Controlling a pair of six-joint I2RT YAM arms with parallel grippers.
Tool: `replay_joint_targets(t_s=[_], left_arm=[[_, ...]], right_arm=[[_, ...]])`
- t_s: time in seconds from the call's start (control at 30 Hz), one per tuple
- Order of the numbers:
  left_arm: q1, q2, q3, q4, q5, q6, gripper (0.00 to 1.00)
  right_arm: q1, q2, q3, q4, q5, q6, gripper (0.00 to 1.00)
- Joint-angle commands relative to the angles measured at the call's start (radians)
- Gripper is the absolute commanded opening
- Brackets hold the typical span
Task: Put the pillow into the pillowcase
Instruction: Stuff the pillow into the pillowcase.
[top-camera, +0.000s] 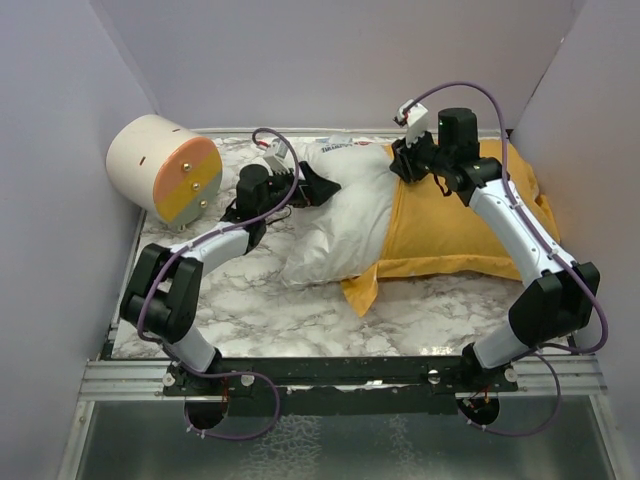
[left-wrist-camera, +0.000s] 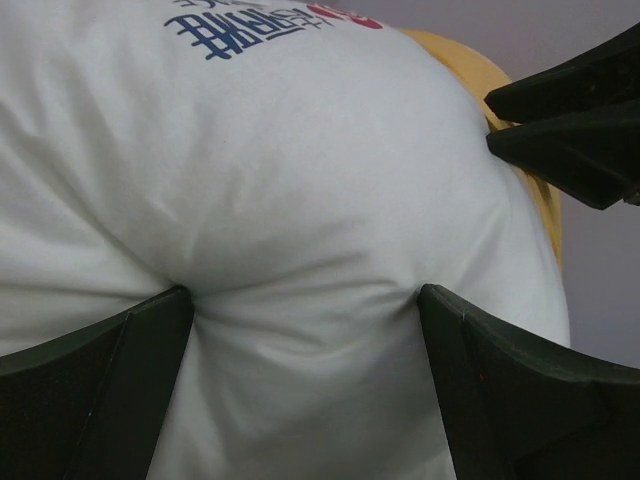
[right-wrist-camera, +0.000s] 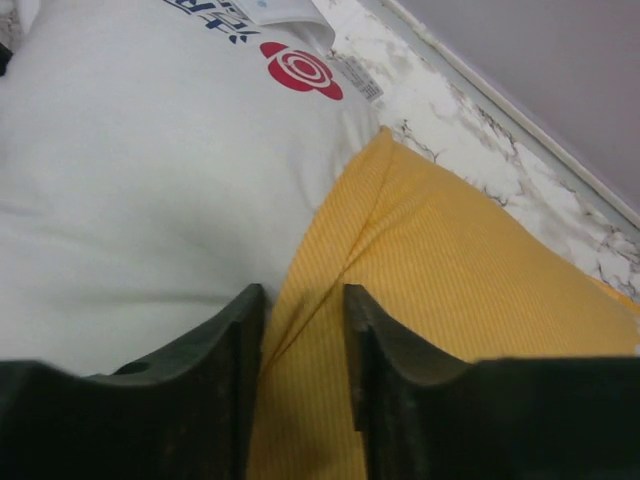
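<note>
The white pillow (top-camera: 335, 220) lies across the marble table, its right part inside the orange-yellow pillowcase (top-camera: 450, 225). My left gripper (top-camera: 312, 185) is open wide against the pillow's left end. In the left wrist view the pillow (left-wrist-camera: 300, 150) bulges between the spread jaws of that gripper (left-wrist-camera: 305, 295). My right gripper (top-camera: 400, 165) sits at the case's mouth on the far side. In the right wrist view its jaws (right-wrist-camera: 302, 292) stand narrowed but apart, straddling a fold of the pillowcase (right-wrist-camera: 450, 300) beside the pillow (right-wrist-camera: 130, 170). The red-and-blue label (right-wrist-camera: 300, 68) shows at the pillow's edge.
A cream-and-orange cylinder (top-camera: 165, 168) lies at the back left corner. Grey walls close in the table (top-camera: 300, 310) on three sides. A metal rail (top-camera: 340, 372) with both arm bases runs along the near edge.
</note>
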Motion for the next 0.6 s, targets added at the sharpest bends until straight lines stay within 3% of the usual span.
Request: replay_joint_targets(t_s=[0.0,0.07,0.23,0.57], left_arm=[[-0.061,0.099,0.009,0.101,0.119,-0.033,0.97],[-0.077,0.142,0.03,0.115,0.14,-0.032,0.88],[-0.102,0.212,0.077,0.176,0.207,-0.068,0.52],[-0.143,0.15,0.117,0.29,0.301,-0.021,0.04]], right_arm=[[0.002,-0.006,0.001,-0.029,0.019,-0.028,0.26],[0.002,0.001,0.016,-0.066,-0.013,-0.039,0.15],[0.002,0.003,0.042,-0.115,-0.166,-0.058,0.03],[0.069,0.142,0.384,-0.161,-0.685,0.094,0.0]])
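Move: The exposed pillow bulges just beyond the open left fingers; the side they will pinch is about 6 cm to their right and some 2 cm lower. The pillowcase's mouth edge lies already between the half-closed right fingers, about 16 cm right of the left hand and 3 cm farther out. From the right hand, the printed end of the pillow is 12 cm left, 6 cm ahead and lower; the case's hanging corner is 9 cm left and 25 cm back. Pushing about 6 cm to the right into the pillow's side, towards the case, the left hand dips 2 cm and comes back up, turning some 15 degrees clockwise as its wide-open fingers close to pinch a fold of pillow. The right fingers first shut on the mouth edge almost in place, then draw it about 4 cm left and 3 cm up with a slight counter-clockwise turn. ##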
